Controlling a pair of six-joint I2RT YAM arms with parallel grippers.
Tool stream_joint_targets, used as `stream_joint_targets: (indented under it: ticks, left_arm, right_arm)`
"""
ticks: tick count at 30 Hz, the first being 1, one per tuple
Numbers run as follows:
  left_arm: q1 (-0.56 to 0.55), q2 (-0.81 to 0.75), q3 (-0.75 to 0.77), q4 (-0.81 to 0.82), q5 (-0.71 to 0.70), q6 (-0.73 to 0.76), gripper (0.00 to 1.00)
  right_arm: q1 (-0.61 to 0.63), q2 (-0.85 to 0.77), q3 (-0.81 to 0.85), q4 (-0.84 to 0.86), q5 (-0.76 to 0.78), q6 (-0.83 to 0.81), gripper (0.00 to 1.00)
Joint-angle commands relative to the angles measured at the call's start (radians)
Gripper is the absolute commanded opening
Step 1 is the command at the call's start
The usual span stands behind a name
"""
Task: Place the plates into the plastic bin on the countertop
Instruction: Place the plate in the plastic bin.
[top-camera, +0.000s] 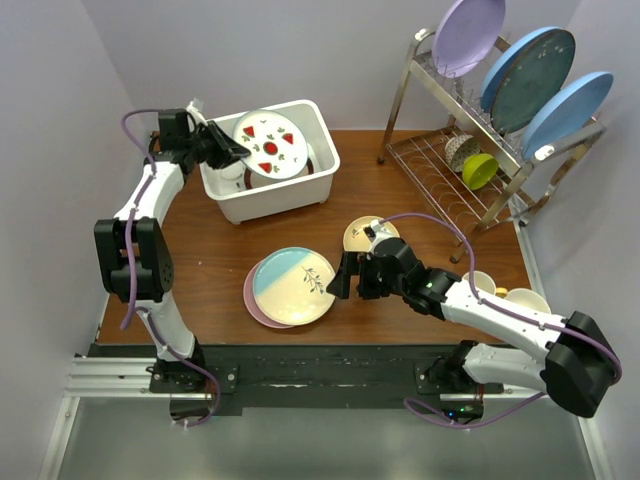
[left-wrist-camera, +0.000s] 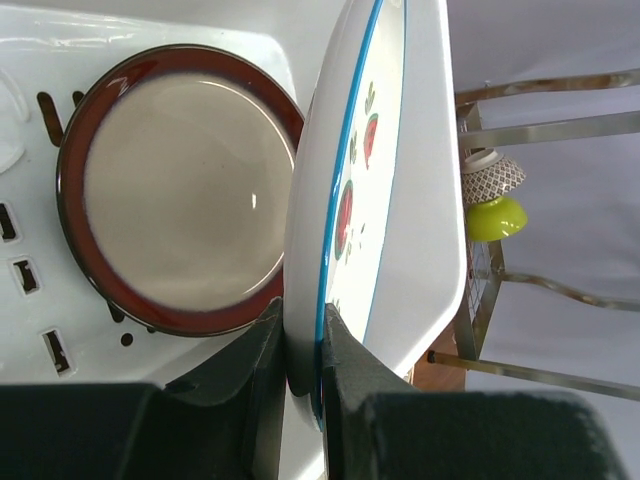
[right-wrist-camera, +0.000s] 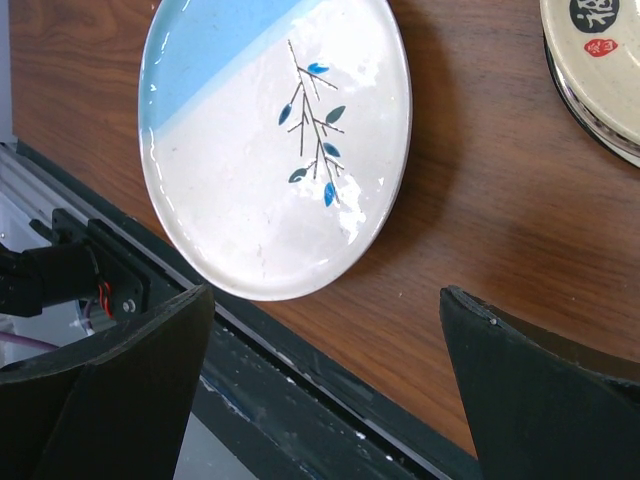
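The white plastic bin (top-camera: 318, 183) stands at the back left of the brown countertop (top-camera: 215, 260). My left gripper (top-camera: 228, 150) is shut on the rim of the white plate with red-green motifs (top-camera: 268, 144) and holds it tilted over the bin. In the left wrist view the gripper (left-wrist-camera: 303, 350) pinches that plate (left-wrist-camera: 357, 190) on edge, beside the maroon-rimmed cream plate (left-wrist-camera: 180, 190) lying in the bin (left-wrist-camera: 30, 55). The pale blue plate (top-camera: 293, 285) lies on the pink plate (top-camera: 250, 300) near the front edge. My right gripper (top-camera: 345, 276) is open beside it. The tan plate (top-camera: 362, 234) lies behind that gripper. The right wrist view shows the blue plate (right-wrist-camera: 270, 150), the tan plate (right-wrist-camera: 600, 70) and the open gripper (right-wrist-camera: 325, 390).
A chrome wire dish rack (top-camera: 440, 165) stands at the back right with upright lilac (top-camera: 466, 35) and blue plates (top-camera: 528, 75), a yellow cup (top-camera: 480, 170) and a patterned bowl (top-camera: 458, 150). Two pale cups (top-camera: 526, 298) sit at the right edge. A black rail (top-camera: 300, 360) runs along the front.
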Motion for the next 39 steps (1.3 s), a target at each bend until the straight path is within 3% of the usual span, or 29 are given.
stream_joint_targets:
  ticks: [1, 26, 39]
  left_arm:
    - [0.012, -0.023, -0.007, 0.118, 0.033, 0.025, 0.00]
    - [0.012, 0.028, -0.069, 0.077, 0.024, 0.066, 0.00]
    - [0.013, 0.051, -0.038, 0.000, -0.001, 0.092, 0.14]
  right_arm:
    - [-0.007, 0.010, -0.003, 0.018, -0.018, -0.015, 0.99]
    - [-0.007, 0.023, -0.003, 0.021, -0.027, -0.009, 0.99]
    - [-0.007, 0.026, -0.003, 0.017, -0.029, -0.009, 0.99]
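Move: The left hand holds the fruit-patterned plate over the plastic bin, whose middle lies about 7 cm ahead, 6 cm to its right and some 12 cm below. The brown-rimmed plate on the bin floor is roughly 10 cm ahead of that hand, 8 cm right and 17 cm down. From the idle right hand the bin's middle is about 36 cm ahead, 16 cm left and 4 cm lower. The left hand lowers the still-pinched fruit-patterned plate about 7 cm into the bin, tipping slightly downward. ##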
